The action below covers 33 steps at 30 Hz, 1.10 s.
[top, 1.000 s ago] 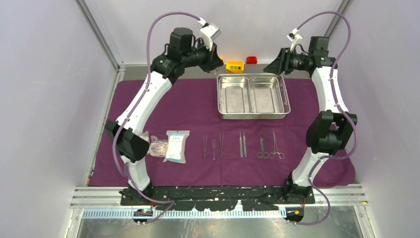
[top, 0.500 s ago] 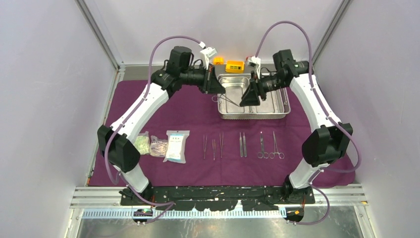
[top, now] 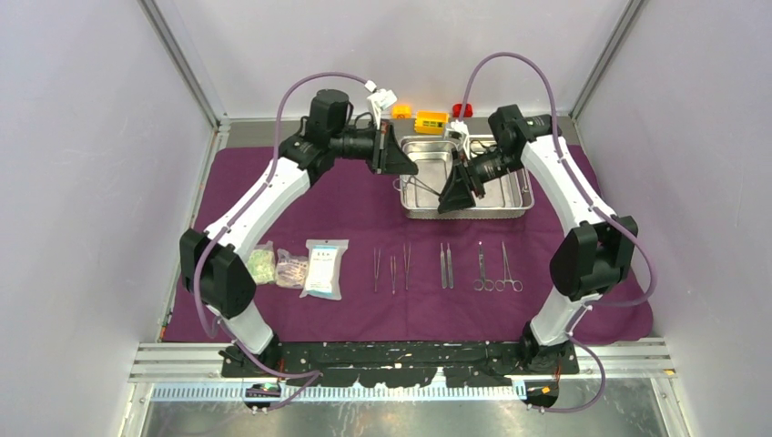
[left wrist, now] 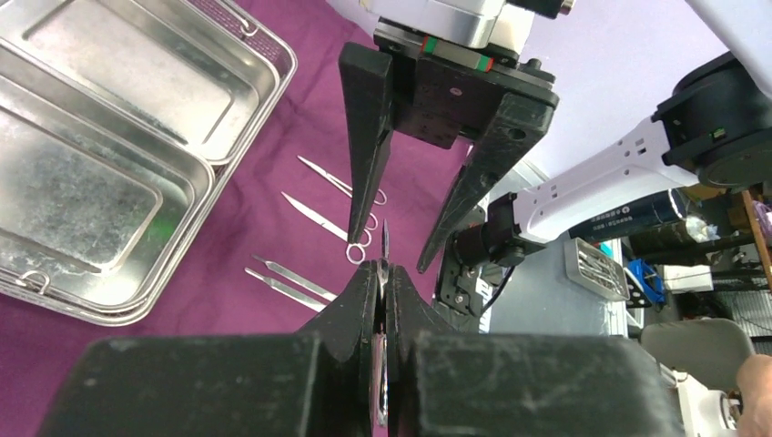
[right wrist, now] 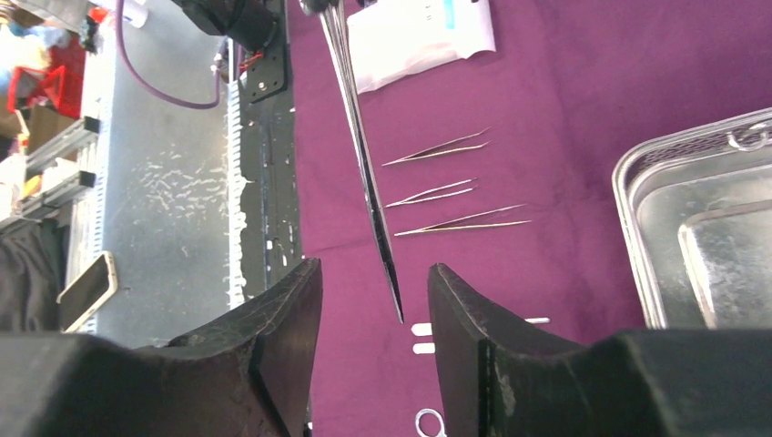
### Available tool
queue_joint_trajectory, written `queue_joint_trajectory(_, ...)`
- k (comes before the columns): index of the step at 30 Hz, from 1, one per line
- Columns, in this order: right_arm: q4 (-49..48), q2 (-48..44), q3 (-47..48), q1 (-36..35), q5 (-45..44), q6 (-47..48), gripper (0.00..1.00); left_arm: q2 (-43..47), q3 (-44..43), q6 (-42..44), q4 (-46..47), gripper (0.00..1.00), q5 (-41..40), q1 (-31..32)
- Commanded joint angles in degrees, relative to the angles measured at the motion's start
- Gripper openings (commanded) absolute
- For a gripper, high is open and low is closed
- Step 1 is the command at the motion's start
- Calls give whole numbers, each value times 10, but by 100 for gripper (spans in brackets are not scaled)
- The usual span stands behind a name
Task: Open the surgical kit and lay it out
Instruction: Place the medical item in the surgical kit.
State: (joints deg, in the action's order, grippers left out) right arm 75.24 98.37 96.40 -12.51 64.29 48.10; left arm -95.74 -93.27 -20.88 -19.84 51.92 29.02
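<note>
My left gripper [top: 411, 173] is shut on a thin steel clamp with ring handles, held in the air over the left end of the steel tray [top: 512, 206]. The clamp reaches toward my right gripper [right wrist: 375, 269]. That gripper is open, and the clamp's tip lies in the gap between its fingers, touching neither. In the top view the right gripper [top: 452, 202] hangs over the tray's middle. On the purple cloth [top: 346, 200] lie three tweezers [top: 392, 269], two flat steel tools [top: 445, 266], and scissors and a clamp [top: 496, 270] in a row. Clear packets [top: 325, 269] sit to their left.
Yellow [top: 431, 120], orange [top: 401, 111] and red [top: 462, 110] toy bricks sit behind the tray by the back wall. Metal frame rails run along the table's near edge, where the arm bases stand.
Both arms have swung in from the back corners to meet over the tray. The right gripper has moved in, still open, around the tip of the clamp held by the left.
</note>
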Motion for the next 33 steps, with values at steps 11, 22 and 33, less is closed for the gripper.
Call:
queue_joint_trajectory(11, 127, 50, 43, -3, 72, 94, 37, 36, 58, -69, 115, 0, 50, -17)
queue_joint_trajectory(22, 101, 54, 62, -3, 63, 35, 9, 45, 94, -76, 132, 0, 60, -17)
queue_joint_trajectory(33, -136, -42, -32, -14, -59, -171, 0, 54, 106, -16, 98, 0, 73, -17)
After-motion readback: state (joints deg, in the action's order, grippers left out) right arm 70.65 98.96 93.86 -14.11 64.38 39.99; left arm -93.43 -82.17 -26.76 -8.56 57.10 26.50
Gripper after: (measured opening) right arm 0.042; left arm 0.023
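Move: The medical item's free end, held out by the left hand, already lies between the open right fingers, about 1 cm left of and 1 cm above that hand's point, level fore and aft. From the left hand it is roughly 10 cm right, 4 cm back and 4 cm down. The metal tray's middle is some 14 cm ahead, 5 cm right and 17 cm below the right hand; the scalpels lie about 10 cm back, straight across, 18 cm below. The medical item's free end gets pinched: the right hand draws back and down just over 1 cm, tipping about 10 degrees, and its fingers shut from half open around the shaft as it eases forward again, ending about 1 cm left and 1 cm lower. The left hand keeps its shut grip near the ring handles and sinks some 2.5 cm, with a slight drift left. ##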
